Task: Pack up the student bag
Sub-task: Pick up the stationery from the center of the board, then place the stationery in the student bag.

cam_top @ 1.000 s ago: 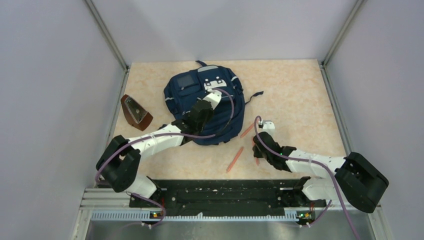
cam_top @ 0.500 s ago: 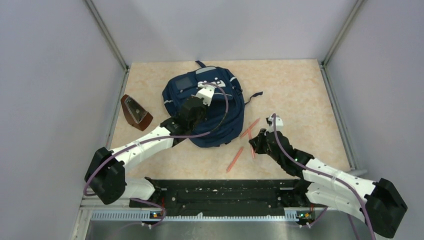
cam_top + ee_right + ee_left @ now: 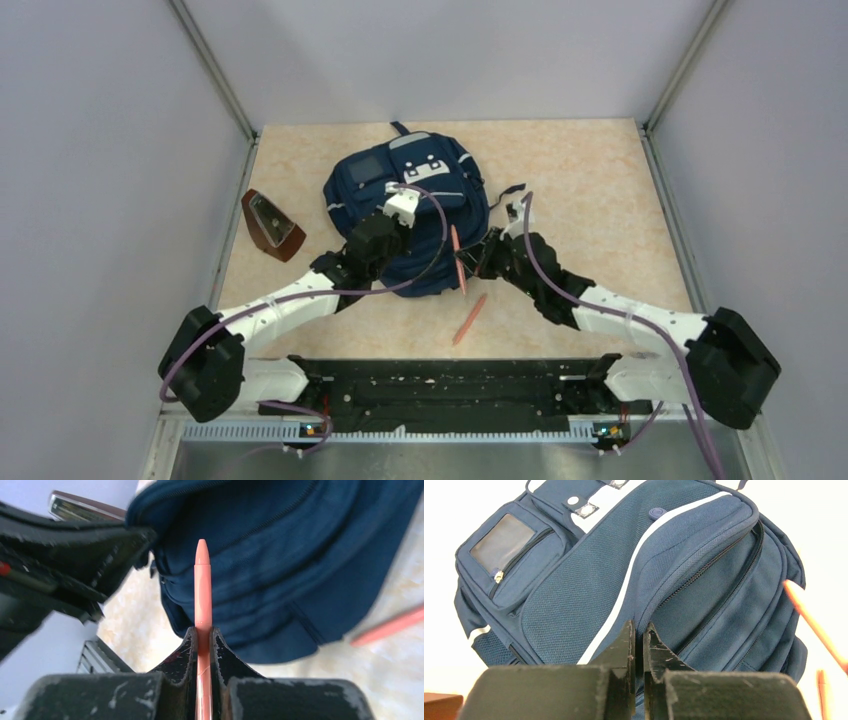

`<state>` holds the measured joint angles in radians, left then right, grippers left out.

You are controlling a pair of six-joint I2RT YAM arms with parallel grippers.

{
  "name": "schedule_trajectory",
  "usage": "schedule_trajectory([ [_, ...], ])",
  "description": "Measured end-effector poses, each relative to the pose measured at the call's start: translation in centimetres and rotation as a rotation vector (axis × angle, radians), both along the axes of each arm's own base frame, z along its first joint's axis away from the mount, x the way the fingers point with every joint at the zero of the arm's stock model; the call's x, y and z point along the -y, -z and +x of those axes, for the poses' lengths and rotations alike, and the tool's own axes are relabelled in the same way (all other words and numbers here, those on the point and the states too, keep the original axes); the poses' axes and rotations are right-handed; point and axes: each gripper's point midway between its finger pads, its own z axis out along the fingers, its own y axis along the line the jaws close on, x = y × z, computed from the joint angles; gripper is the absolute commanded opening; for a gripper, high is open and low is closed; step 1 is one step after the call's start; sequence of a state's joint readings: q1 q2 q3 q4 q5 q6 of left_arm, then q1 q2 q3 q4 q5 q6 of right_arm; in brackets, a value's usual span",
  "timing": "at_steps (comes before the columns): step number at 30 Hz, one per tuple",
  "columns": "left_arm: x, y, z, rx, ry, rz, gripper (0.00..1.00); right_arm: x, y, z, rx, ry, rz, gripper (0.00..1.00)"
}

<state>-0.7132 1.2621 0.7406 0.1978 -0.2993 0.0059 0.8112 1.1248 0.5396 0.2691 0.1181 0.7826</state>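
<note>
The student bag [image 3: 362,178] is a navy backpack with a white patch and zip pockets, lying flat at the middle back of the table; it also fills the left wrist view [image 3: 589,590]. My left gripper [image 3: 403,222] rests on its top face and is shut on a fold of fabric beside a zip line [image 3: 638,630]. My right gripper [image 3: 472,262] hovers at the bag's right edge, shut on a salmon pen [image 3: 457,258]. The pen's tip [image 3: 202,580] points over the bag's side.
A second salmon pen [image 3: 469,319] lies on the table in front of the bag, and a third at the bag's right edge, seen in the right wrist view [image 3: 387,626]. A brown wedge-shaped case [image 3: 271,224] stands left of the bag near the left wall.
My right gripper has carried a pen from the table up and left to the bag's right edge. My left gripper has moved only a little and stayed closed on the bag's fabric.
</note>
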Motion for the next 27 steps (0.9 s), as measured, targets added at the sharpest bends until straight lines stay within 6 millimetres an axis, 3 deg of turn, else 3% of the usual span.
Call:
schedule_trajectory([
  [4,-0.2,0.3,-0.5,0.022,0.011,-0.024,0.0,-2.5,-0.9,1.7,-0.016,-0.006,0.049,0.0],
  [12,-0.7,0.1,-1.2,0.07,0.014,-0.066,0.0,-5.6,0.1,4.6,-0.085,0.013,0.068,0.0],
  [17,-0.6,0.1,-1.2,0.078,0.015,-0.081,0.0,-5.8,1.5,5.8,-0.135,0.056,0.107,0.0],
  [24,-0.3,0.6,-1.5,0.089,0.04,-0.101,0.0,-5.7,-0.1,8.5,-0.101,0.182,0.29,0.0],
  [27,-0.1,0.3,-1.5,0.097,0.048,-0.11,0.0,-5.7,0.4,9.7,-0.087,0.233,0.322,0.0],
])
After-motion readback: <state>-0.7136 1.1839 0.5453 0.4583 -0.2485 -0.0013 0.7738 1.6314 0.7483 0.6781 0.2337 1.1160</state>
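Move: The stationery already pinched in the right gripper is bound for the bag's open mouth, about 8 cm ahead and 6 cm to the left of that hand, some 3 cm lower. On the table about 15 cm below the hand, one loose pencil lies 9 cm back and 1 cm right, another 8 cm ahead and 7 cm right. From the left gripper, which already holds the flap up, the mouth is about 3 cm ahead, 7 cm right and 4 cm down. Carry the held stationery with the right gripper forward and left into the bag's mouth, then straight on forward beneath the flap, about 10 cm forward and 6 cm left in all, at nearly the same height. Over the second half roll its left side up and swing it clockwise, some 20 degrees altogether. Keep both grippers shut, the left one still pinching the flap and easing back 1 to 2 cm. ##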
